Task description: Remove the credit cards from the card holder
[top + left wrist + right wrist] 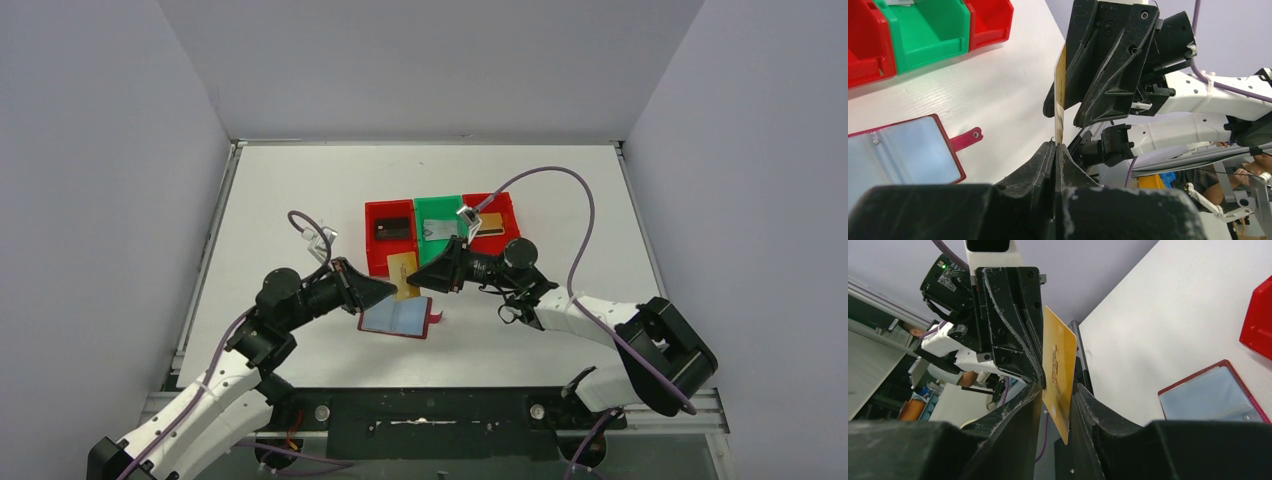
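A gold-yellow credit card (403,272) (1060,95) (1059,365) is held roughly flat in the air between the two arms. My left gripper (390,290) (1057,145) is shut on its near end. My right gripper (415,275) (1058,387) has come in from the other side, and the card's far end sits between its fingers. It leans on one finger, and a gap shows beside the other. The dark red card holder (395,318) (903,150) (1210,395) lies unfolded on the table below, pale blue sleeves up and snap tab pointing right.
Three small bins stand in a row behind the grippers: a red bin (370,240) with a dark card, a green bin (440,200) with a silvery card, and a red bin (510,205) with another card. Grey walls close in the white table.
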Available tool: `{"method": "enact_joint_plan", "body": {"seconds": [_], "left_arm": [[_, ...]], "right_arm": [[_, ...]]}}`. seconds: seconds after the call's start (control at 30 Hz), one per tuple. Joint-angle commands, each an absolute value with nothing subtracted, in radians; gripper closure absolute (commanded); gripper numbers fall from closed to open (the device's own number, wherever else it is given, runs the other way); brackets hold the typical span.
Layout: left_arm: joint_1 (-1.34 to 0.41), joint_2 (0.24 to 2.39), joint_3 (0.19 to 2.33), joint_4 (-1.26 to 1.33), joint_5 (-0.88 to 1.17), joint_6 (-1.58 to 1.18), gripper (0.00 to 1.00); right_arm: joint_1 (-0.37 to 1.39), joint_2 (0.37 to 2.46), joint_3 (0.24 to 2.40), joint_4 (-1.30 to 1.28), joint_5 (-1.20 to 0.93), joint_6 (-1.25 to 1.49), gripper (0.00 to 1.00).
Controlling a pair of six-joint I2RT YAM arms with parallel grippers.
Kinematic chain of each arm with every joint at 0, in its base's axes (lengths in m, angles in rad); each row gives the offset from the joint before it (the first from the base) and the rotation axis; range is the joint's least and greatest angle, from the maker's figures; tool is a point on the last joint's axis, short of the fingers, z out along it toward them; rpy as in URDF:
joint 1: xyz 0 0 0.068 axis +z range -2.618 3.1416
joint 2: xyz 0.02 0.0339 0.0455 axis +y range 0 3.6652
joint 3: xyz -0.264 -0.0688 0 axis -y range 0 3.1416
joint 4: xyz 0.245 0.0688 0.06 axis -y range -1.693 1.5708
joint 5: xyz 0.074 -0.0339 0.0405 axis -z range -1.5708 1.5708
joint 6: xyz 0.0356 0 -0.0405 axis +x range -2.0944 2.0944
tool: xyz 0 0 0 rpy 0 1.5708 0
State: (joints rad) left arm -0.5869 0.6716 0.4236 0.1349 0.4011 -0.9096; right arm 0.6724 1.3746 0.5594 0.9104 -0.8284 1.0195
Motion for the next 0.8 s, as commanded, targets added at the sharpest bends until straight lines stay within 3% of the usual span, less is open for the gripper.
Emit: {"method": "enact_joint_plan", "body": {"seconds": [0.0,0.23,0.67,0.77], "left_arm": [[-0.572,0.66,0.458,0.218,0.428,-0.903,1.0],[-0.565,0.688,0.432,0.296,0.465,-0.932,1.0],[-0.532,0.713,0.421,0.348,0.529,-0.962,1.0],[-0.528,0.717,0.411,0.386,0.529,-0.982,1.0]], "right_arm": [[0.662,1.353,0.59,1.055,-0.898,1.059,0.71],[0.645,1.326,0.584,1.029,-0.905,1.061,0.72],[0.592,1.35,0.56,1.168,-0.909,1.154,0.92],[0.593,1.342,0.561,1.128,-0.913,1.136,0.88]]}}
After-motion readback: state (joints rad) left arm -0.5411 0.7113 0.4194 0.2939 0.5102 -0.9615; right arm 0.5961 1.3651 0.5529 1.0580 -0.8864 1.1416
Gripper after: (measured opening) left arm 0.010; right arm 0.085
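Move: The left hand already pinches the gold card; its middle lies about 2 cm ahead of that hand and 2 cm to its right. From the right hand, whose partly open fingers straddle the card, the card's middle is about 2 cm left and 1 cm ahead. The open card holder lies some 18 cm below, about 5 cm left and 1 cm ahead; the green box sits roughly 22 cm ahead and 6 cm right, also low. The right fingers close onto the gold card while both hands rise about 2.5 cm, the left still pinching. ##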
